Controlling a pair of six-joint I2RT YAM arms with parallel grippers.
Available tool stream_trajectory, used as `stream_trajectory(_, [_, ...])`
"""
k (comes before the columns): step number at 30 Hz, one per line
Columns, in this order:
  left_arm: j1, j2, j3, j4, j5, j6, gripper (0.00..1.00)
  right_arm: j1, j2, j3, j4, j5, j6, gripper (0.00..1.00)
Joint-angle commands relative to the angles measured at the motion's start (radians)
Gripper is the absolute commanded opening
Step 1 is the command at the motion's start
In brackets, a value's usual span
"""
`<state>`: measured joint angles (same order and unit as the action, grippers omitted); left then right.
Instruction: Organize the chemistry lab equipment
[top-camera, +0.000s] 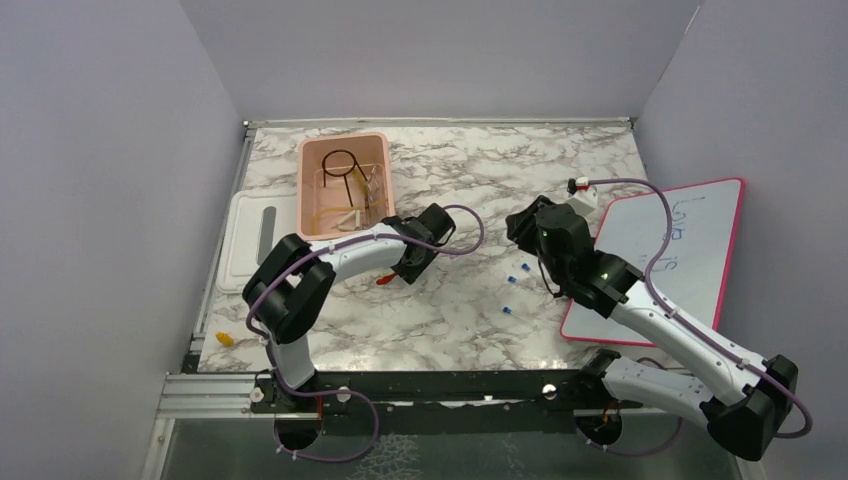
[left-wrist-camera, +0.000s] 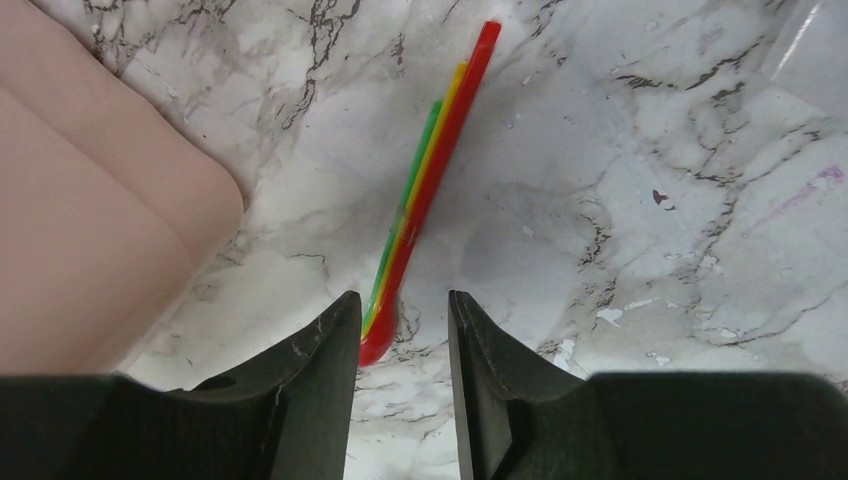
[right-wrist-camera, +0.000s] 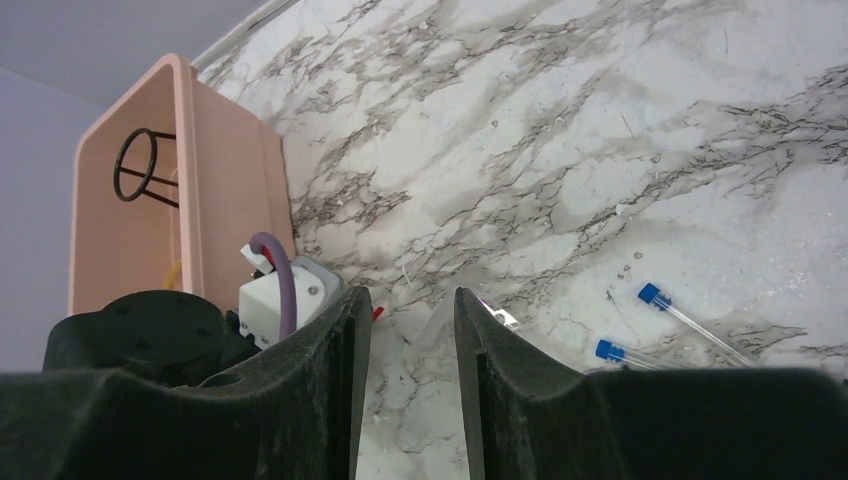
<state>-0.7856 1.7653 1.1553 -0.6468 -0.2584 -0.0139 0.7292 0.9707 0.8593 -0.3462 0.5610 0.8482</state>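
A bundle of red, yellow and green sticks (left-wrist-camera: 430, 180) lies on the marble. Its red end sits just inside the tips of my left gripper (left-wrist-camera: 402, 300), close to the left finger, with the jaws open around it. From above, that gripper (top-camera: 405, 265) is beside the pink tub (top-camera: 343, 185), with the red tip (top-camera: 383, 281) showing under it. A black wire ring (top-camera: 340, 162) and a tan tube are in the tub. My right gripper (right-wrist-camera: 405, 295) hangs open above bare marble, holding nothing. Small blue-capped tubes (right-wrist-camera: 655, 295) lie to its right; in the top view these blue pieces (top-camera: 511, 279) lie mid-table.
A white lid (top-camera: 248, 240) lies left of the tub. The pink-framed whiteboard (top-camera: 670, 255) lies at the right under my right arm. A small yellow piece (top-camera: 225, 339) sits near the front left edge. A clear sliver (right-wrist-camera: 500, 315) lies by my right fingertip.
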Motion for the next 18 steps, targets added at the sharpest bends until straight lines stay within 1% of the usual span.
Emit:
stream_trajectory(1, [-0.003, 0.048, 0.032, -0.042, -0.029, -0.046, 0.39, -0.004, 0.018, 0.003, -0.006, -0.002, 0.003, 0.41])
stream_trajectory(7, [-0.003, 0.107, 0.039, -0.066, -0.008, -0.06, 0.36, -0.004, 0.013, 0.002, -0.005, -0.009, 0.004, 0.41])
stream_trajectory(9, [-0.003, 0.108, 0.043, -0.068, 0.009, -0.059, 0.31, -0.004, 0.006, 0.0, -0.005, -0.008, 0.002, 0.41])
stream_trajectory(11, [-0.003, 0.103, 0.048, -0.068, 0.035, -0.056, 0.22, -0.004, 0.002, -0.001, -0.005, -0.007, 0.0, 0.41])
stream_trajectory(14, [-0.003, 0.088, 0.057, -0.068, 0.073, -0.055, 0.13, -0.004, -0.002, 0.0, -0.007, -0.007, -0.001, 0.41])
stream_trajectory(16, [-0.003, 0.079, 0.063, -0.069, 0.1, -0.055, 0.09, -0.004, -0.004, -0.001, -0.006, -0.009, -0.001, 0.41])
stream_trajectory(18, [-0.003, 0.072, 0.07, -0.069, 0.111, -0.055, 0.07, -0.004, -0.005, 0.0, -0.007, -0.011, -0.002, 0.41])
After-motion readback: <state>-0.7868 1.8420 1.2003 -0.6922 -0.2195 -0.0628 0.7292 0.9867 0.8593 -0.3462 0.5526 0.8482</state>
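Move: The coloured stick bundle with the red spoon end lies almost beneath the left hand, its middle some 2 cm ahead, 1 cm to the right and 2 cm below. From that hand the pink box's middle is about 16 cm ahead and 11 cm left, and the nearest blue-capped tube is roughly 20 cm right, level with it. From the right hand the bundle is about 21 cm left, 1 cm ahead and 22 cm below. Down about 1.5 cm over the spoon half of the coloured sticks goes the left hand, wrist nearly steady. Then, holding that height, it draws back and slightly right by less than 1 cm while the fingers go from part open to nearly shut, their tips ending close beside the bundle on its back-right side. No pinch on the bundle can be seen. ##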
